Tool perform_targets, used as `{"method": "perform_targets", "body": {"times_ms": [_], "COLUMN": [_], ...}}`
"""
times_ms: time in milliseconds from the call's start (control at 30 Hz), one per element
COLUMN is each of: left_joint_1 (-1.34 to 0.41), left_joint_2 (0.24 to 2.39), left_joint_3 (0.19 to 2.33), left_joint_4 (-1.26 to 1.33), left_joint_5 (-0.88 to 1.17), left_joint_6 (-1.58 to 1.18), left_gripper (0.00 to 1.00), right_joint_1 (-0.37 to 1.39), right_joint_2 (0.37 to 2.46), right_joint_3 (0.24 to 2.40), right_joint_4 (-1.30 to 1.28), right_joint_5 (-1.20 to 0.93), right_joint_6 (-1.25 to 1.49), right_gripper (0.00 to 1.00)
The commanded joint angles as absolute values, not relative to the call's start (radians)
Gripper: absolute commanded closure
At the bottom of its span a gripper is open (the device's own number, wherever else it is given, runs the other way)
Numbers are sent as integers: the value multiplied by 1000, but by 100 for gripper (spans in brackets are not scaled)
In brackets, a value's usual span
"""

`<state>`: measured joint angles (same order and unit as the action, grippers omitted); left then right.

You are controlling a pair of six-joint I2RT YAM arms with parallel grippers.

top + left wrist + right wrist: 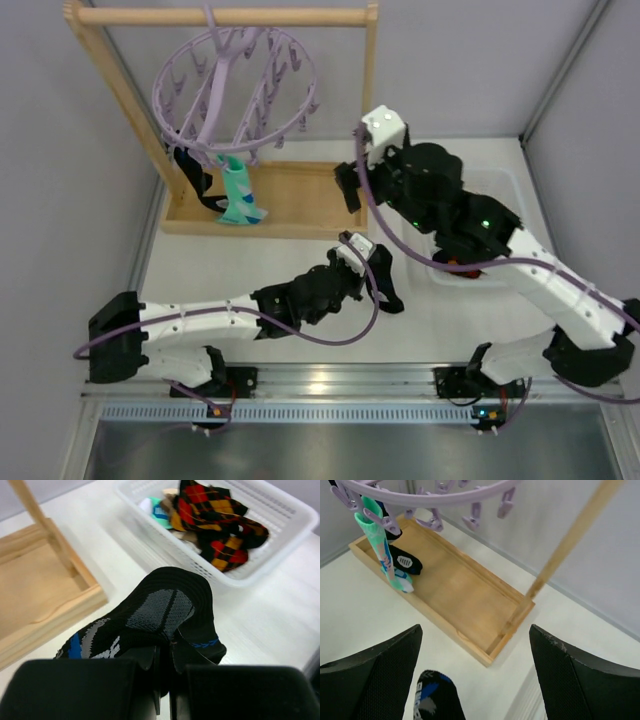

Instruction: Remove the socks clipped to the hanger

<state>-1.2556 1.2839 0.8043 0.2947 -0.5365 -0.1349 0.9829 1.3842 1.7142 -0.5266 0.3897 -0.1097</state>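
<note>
The lavender ring hanger [235,95] hangs from the wooden rail. A teal-and-white sock [240,195] and a black sock [190,170] are still clipped to its near-left side; the right wrist view shows the same teal sock [382,555] and black sock [405,562] under the ring [420,495]. My left gripper [167,660] is shut on a black sock with grey and blue marks [160,612], held low over the table near the basket; from above, that gripper [378,272] sits mid-table. My right gripper [475,630] is open and empty, above the table to the right of the hanger [349,190].
The wooden rack's tray base [455,595] and upright post [560,550] stand beside the right gripper. A white mesh basket [280,555] holds red-and-yellow argyle socks [215,525] and a teal one [157,510]; from above the right arm covers most of that basket [500,190].
</note>
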Motion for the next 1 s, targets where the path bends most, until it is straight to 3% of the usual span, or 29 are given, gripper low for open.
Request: {"method": "perform_targets", "body": {"times_ms": [0, 133, 300, 500, 733, 967], "left_joint_1": [-1258, -1255, -1165, -1098, -1071, -1040], "left_joint_2": [1244, 1317, 1489, 1832, 2299, 2555], "left_joint_3": [874, 1000, 1309, 1670, 2188, 2315], "left_joint_4": [247, 201, 83, 15, -99, -184], "left_joint_5": [-368, -350, -238, -51, 154, 239], "left_joint_6": [-199, -195, -181, -71, -59, -137], "left_gripper": [100, 100, 100, 100, 100, 92], "right_joint_1": [950, 936, 933, 931, 933, 934], "right_joint_2": [1182, 965, 709, 611, 532, 495], "right_joint_3": [1609, 1375, 1261, 1301, 1292, 1244], "right_joint_4": [-572, -554, -595, -696, -736, -746], "right_joint_5": [379, 483, 685, 834, 867, 848], "right_joint_6": [-29, 67, 146, 146, 160, 170], "right_gripper": [16, 15, 16, 16, 17, 19]}}
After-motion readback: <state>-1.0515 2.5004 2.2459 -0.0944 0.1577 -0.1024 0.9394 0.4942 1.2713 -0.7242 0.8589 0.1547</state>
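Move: The black sock, already pinched in the left fingers, is bound for the white basket, whose middle lies about 27 cm to that hand's right, 10 cm ahead and roughly 18 cm below. The plaid socks in the basket lie some 26 cm right and 8 cm ahead; the wooden tray's middle is about 17 cm ahead and 24 cm left. From the empty right hand, the basket is around 31 cm right, 2 cm ahead and 38 cm below. The black sock rides in the left hand's kept pinch about 26 cm right and 11 cm forward, arching up first, then dropping quickly into the basket area over the plaid socks as the wrist swings clockwise and tips down late; the grip only starts to ease. The right hand, open, backs away from the hanger, mostly rightward and somewhat back. ##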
